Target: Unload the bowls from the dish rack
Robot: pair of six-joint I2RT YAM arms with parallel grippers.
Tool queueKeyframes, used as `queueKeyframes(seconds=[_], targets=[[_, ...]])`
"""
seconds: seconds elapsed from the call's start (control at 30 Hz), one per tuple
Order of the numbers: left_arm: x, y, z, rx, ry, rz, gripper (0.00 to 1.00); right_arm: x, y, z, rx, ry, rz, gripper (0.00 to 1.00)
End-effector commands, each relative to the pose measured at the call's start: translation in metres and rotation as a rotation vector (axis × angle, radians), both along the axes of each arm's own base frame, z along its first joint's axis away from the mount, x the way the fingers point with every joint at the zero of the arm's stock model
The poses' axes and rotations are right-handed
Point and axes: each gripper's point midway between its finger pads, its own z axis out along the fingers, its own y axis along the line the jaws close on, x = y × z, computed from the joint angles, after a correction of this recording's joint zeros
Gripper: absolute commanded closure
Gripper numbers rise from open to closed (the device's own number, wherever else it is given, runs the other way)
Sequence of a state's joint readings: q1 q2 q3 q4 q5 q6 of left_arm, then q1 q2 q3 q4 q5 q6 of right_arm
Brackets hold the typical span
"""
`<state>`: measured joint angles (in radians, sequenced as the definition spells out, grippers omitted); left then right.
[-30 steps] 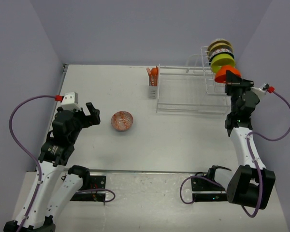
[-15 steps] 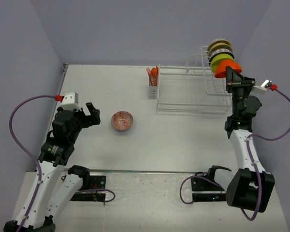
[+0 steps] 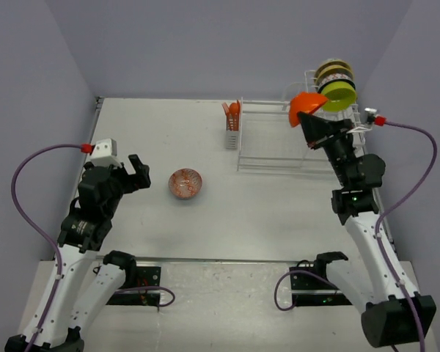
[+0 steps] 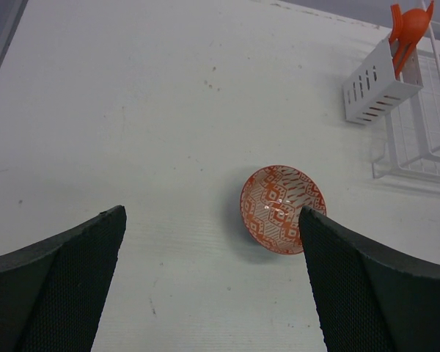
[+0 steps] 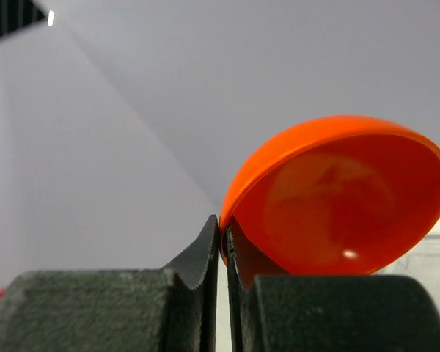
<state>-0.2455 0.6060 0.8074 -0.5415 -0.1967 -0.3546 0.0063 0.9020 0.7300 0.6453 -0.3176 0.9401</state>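
Note:
My right gripper (image 3: pixel 314 122) is shut on the rim of a plain orange bowl (image 3: pixel 306 104) and holds it in the air above the white wire dish rack (image 3: pixel 277 163), left of the slotted section. In the right wrist view the bowl (image 5: pixel 345 198) fills the right side, its rim pinched between my fingertips, with the gripper (image 5: pixel 222 233) closed on it. A lime-green bowl (image 3: pixel 338 93) and patterned bowls (image 3: pixel 331 72) behind it stand in the slots. An orange-red patterned bowl (image 3: pixel 185 183) sits upright on the table (image 4: pixel 282 209). My left gripper (image 3: pixel 136 174) is open and empty left of it (image 4: pixel 213 286).
The small cutlery basket (image 3: pixel 232 130) with orange utensils (image 4: pixel 411 26) hangs on the rack's left end. The rack's low flat section (image 4: pixel 419 136) holds nothing. Purple walls close in the table on three sides.
My right gripper has lifted the orange bowl out of its slot and swung it left, over the rack's low section. The left arm has not moved.

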Motion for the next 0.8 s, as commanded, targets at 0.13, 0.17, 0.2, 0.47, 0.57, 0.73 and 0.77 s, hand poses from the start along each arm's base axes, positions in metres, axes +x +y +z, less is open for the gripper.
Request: queueKeyframes(seconds=[0.13, 0.17, 0.2, 0.47, 0.57, 0.73, 0.77], targets=[[0.01, -0.003, 0.107, -0.02, -0.119, -0.004, 0.0, -0.066, 0.14, -0.022, -0.722, -0.115, 0.25, 1.0], [0.008, -0.006, 0.148, -0.044, -0.187, -0.024, 0.0, -0.058, 0.141, -0.039, -0.895, -0.114, 0.187, 1.0], [0.023, -0.023, 0.148, -0.052, -0.14, -0.095, 0.0, -0.058, 0.157, -0.087, -1.071, -0.017, 0.247, 1.0], [0.053, -0.127, 0.152, -0.09, 0.052, -0.534, 0.0, -0.091, 0.215, -0.171, -1.674, -0.053, 0.366, 1.0], [0.044, -0.159, 0.121, -0.042, 0.142, -0.595, 0.0, -0.101, 0.23, -0.165, -1.681, -0.149, 0.398, 1.0], [0.031, -0.189, 0.048, -0.019, 0.298, -0.656, 0.01, -0.112, 0.24, -0.149, -1.63, -0.241, 0.436, 1.0], [0.03, -0.193, 0.049, -0.032, 0.295, -0.67, 0.01, -0.112, 0.24, -0.148, -1.631, -0.245, 0.436, 1.0]])
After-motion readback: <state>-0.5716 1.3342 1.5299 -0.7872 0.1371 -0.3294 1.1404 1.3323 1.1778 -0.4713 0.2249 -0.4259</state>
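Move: The right hand already holds the orange bowl by its rim, the bowl's middle about 4 cm ahead and 3 cm above; it goes to the open left gripper, some 49 cm left, 7 cm back and 17 cm lower. The patterned bowl stands 37 cm left of the right hand, 2 cm ahead and 39 cm below. From the left hand, the orange bowl is about 50 cm right, 11 cm ahead, 20 cm higher; the patterned bowl is 14 cm right, 9 cm ahead, 22 cm below. Right hand sweeps its orange bowl 25 cm left and down, rolling; open left hand arcs rightward towards it. ##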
